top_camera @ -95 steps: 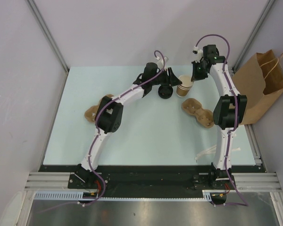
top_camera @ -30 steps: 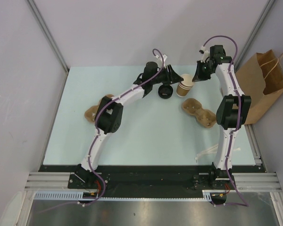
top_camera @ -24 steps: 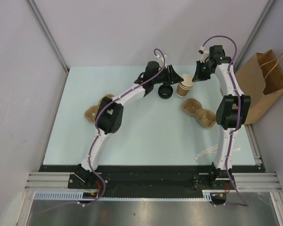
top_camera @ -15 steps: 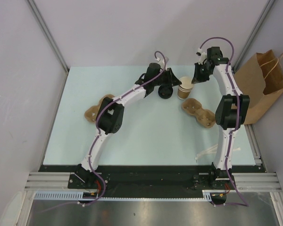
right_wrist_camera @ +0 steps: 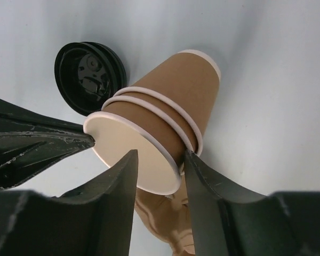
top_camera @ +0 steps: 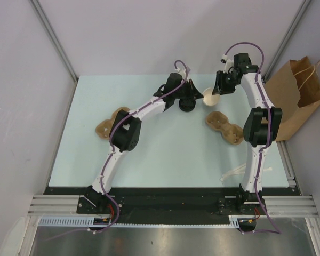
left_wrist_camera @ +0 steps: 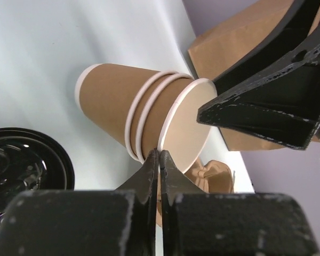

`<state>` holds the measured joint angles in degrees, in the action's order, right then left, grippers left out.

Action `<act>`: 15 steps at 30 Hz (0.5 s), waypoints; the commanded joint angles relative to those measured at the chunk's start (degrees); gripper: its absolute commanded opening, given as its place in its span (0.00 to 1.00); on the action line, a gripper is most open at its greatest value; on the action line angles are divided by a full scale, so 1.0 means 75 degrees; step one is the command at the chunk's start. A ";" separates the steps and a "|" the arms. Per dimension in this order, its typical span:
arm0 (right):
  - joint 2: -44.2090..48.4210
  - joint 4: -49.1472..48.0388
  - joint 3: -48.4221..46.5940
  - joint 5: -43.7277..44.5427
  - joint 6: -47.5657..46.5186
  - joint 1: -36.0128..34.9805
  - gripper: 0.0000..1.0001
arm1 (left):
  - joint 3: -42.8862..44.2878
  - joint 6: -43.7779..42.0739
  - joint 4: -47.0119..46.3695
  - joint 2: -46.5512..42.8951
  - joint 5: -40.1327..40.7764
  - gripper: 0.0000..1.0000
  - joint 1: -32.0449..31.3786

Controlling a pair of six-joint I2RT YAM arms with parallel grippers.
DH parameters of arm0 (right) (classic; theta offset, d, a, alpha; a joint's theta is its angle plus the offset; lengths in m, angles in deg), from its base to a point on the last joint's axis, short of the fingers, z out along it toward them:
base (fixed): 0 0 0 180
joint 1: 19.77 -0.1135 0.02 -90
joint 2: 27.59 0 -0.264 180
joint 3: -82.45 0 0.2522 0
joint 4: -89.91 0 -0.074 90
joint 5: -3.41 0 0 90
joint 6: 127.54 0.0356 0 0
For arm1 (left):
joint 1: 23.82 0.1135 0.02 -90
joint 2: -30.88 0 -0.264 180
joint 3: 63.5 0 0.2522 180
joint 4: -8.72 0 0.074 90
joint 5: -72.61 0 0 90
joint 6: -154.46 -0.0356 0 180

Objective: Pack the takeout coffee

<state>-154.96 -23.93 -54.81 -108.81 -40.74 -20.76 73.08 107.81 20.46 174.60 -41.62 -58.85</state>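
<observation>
The takeout coffee (top_camera: 209, 98) is a tan kraft paper cup nested with others, three rolled rims showing, and it leans a little at the back of the table. In the left wrist view my left gripper (left_wrist_camera: 159, 154) is shut on the rim of the innermost cup (left_wrist_camera: 117, 101). It reaches in from the left (top_camera: 200, 96). My right gripper (right_wrist_camera: 159, 154) is open, with one finger over the cup's cream mouth and the other against the outer rims (right_wrist_camera: 176, 90). In the top view it hangs just right of the cup (top_camera: 217, 92).
A small round black lid (top_camera: 186, 105) lies left of the cup, under the left gripper. One brown pulp tray (top_camera: 224, 126) sits near the right arm, another (top_camera: 108, 125) by the left arm. An open brown paper bag (top_camera: 296, 96) lies at the right edge.
The cup stack has tipped from upright to leaning. My left gripper has closed onto its rim. My right gripper, shut on it before, has opened.
</observation>
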 commanded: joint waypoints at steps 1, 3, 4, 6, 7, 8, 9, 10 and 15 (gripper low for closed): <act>0.0389 0.0044 -0.0267 -0.0366 0.0040 0.0015 0.48 | 0.0287 0.0429 -0.0656 -0.0096 -0.0297 0.00 -0.0076; 0.0366 0.0091 -0.0325 -0.0424 0.0040 0.0062 0.51 | 0.0288 0.0547 -0.0761 -0.0166 -0.0332 0.00 -0.0053; 0.0366 0.0114 -0.0361 -0.0448 0.0040 0.0062 0.52 | 0.0276 0.0664 -0.0808 -0.0190 -0.0355 0.00 -0.0029; 0.0377 0.0115 -0.0384 -0.0552 0.0052 0.0074 0.52 | 0.0229 0.0758 -0.0867 -0.0272 -0.0402 0.00 -0.0006; 0.0389 0.0115 -0.0419 -0.0611 0.0098 0.0086 0.55 | 0.0206 0.0851 -0.0844 -0.0353 -0.0402 0.00 0.0018; 0.0401 0.0115 -0.0455 -0.0681 0.0122 0.0086 0.59 | 0.0194 0.0887 -0.0844 -0.0377 -0.0426 0.00 0.0018; 0.0389 0.0115 -0.0501 -0.0833 0.0180 0.0283 0.61 | 0.0182 0.0934 -0.0844 -0.0412 -0.0426 0.00 0.0041; 0.0401 0.0115 -0.0548 -0.0904 0.0216 0.0355 0.64 | 0.0170 0.1062 -0.0902 -0.0459 -0.0472 0.00 0.0064; 0.0448 -0.0049 -0.0748 -0.1138 0.0345 0.0496 0.76 | 0.0310 0.1262 -0.1031 -0.0506 -0.0508 0.00 0.0076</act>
<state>-154.92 -23.41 -57.22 -114.32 -39.56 -18.34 73.08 114.50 16.24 174.58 -43.83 -58.54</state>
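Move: My left fingers already pinch the top cup's rim at its left side; that cup's middle is about 4 cm to their right and 4 cm down, and the two cups nested under it sit some 2 cm farther out and 7 cm down. The black lids lie 7 cm to the left of my left hand, 1 cm ahead, 10 cm down. From my right hand the top cup's middle is about 4 cm left, 1 cm back and 4 cm down; the cup holder lies roughly 10 cm back, 4 cm right, 12 cm down. Keeping my left fingers shut on the rim, I draw the top cup up out of the nest, rising about 2 cm and tilting the hand slightly. My right hand, already loosened around the opposite side of the rim, spreads its fingers from under half to about three-quarters open, then rises about 2 cm as well, mostly late. ##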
